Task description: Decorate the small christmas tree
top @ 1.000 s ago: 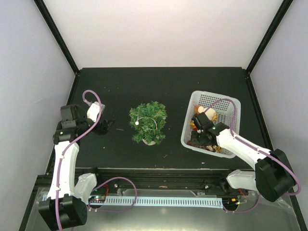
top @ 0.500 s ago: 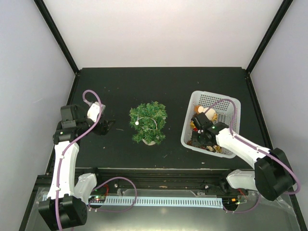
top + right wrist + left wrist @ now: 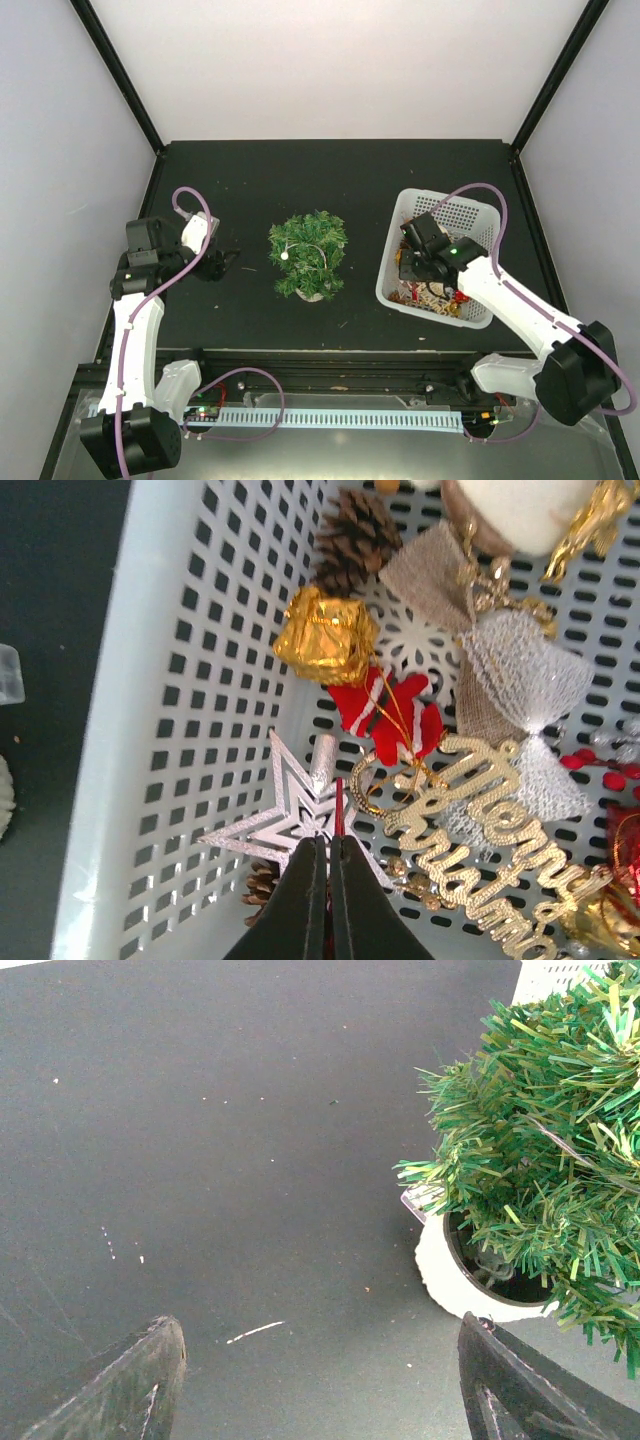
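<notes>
The small christmas tree (image 3: 308, 255) stands mid-table on its white base (image 3: 440, 1272), and its green branches (image 3: 545, 1150) fill the right of the left wrist view. My left gripper (image 3: 226, 260) hovers high just left of the tree, open (image 3: 318, 1338), with only bare mat between its fingers. My right gripper (image 3: 408, 270) hangs over the white mesh basket (image 3: 470, 208). It is shut (image 3: 327, 845) on a thin red strip (image 3: 338, 810) that pokes out from between the fingertips, above a silver star (image 3: 285, 820).
The basket (image 3: 180, 680) holds a gold gift box (image 3: 325, 635), red mittens (image 3: 385, 715), gold "Merry Christmas" lettering (image 3: 480, 850), a pine cone (image 3: 355, 540) and a burlap-and-mesh bow (image 3: 510, 670). Black frame posts stand at the table's back corners.
My right gripper has closed fully on the red strip and its arm has lifted and shifted toward the back of the basket. The left arm and the tree have not moved.
</notes>
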Available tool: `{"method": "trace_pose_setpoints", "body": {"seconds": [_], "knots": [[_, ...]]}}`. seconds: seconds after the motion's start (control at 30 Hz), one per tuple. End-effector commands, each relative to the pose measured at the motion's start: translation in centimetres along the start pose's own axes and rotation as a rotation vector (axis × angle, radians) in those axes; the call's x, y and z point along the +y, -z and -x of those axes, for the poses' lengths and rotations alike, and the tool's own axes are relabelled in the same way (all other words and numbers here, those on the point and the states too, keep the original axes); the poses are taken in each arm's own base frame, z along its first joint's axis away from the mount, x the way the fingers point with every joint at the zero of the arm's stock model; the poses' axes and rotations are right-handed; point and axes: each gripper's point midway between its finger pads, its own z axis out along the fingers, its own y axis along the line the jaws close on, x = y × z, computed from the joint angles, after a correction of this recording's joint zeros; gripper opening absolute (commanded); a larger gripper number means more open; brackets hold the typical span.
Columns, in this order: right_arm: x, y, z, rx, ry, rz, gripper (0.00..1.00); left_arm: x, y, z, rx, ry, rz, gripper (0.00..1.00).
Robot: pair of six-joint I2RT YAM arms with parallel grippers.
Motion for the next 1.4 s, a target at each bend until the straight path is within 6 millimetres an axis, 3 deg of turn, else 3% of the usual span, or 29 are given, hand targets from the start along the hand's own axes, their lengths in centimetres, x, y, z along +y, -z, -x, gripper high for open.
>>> {"method": "trace_pose_setpoints", "body": {"seconds": [0.0, 0.3, 0.57, 0.73, 1.07, 1.37], "knots": [[-0.7, 1.6, 1.5, -0.055, 0.009, -0.032, 0.01, -0.2, 0.5, 0.8, -0.018, -0.016, -0.014, 0.75], [-0.5, 4.8, 4.0, -0.187, -0.027, 0.018, 0.01, -0.1, 0.6, 0.7, -0.026, -0.019, -0.005, 0.76], [0.2, 11.2, 7.2, -0.417, -0.029, 0.143, 0.01, -0.2, 0.7, 0.7, -0.036, -0.026, -0.002, 0.76], [1.3, 14.2, 8.1, -0.512, -0.011, 0.250, 0.01, -0.3, 0.9, 0.9, -0.049, -0.034, 0.002, 0.76], [5.0, 19.2, 9.7, -0.593, 0.142, 0.426, 0.01, -0.8, 0.9, 0.9, -0.068, -0.056, -0.017, 0.77], [11.8, 22.8, 11.4, -0.607, 0.296, 0.541, 0.01, -0.8, 0.9, 0.8, -0.074, -0.065, -0.011, 0.77]]}}
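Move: Over the near left part of the basket, the right hand already holds a red ornament by its string; the tree it is meant for stands about 23 cm to the hand's left and 3 cm farther out, its middle some 2 cm lower. The silver star lies 9 cm below, 3 cm ahead and 1 cm left; the gold lettering is 4 cm right, 1 cm ahead and equally low. From the left hand, the tree is 15 cm right, 3 cm ahead and 10 cm lower. Rising some 23 cm up out of the basket, the right hand keeps its closed pinch on the red string and tips its fingers up from nearly straight down by about 35 degrees. Late in the climb it also swings about 5 cm left, to the tree's side, turning counter-clockwise. ##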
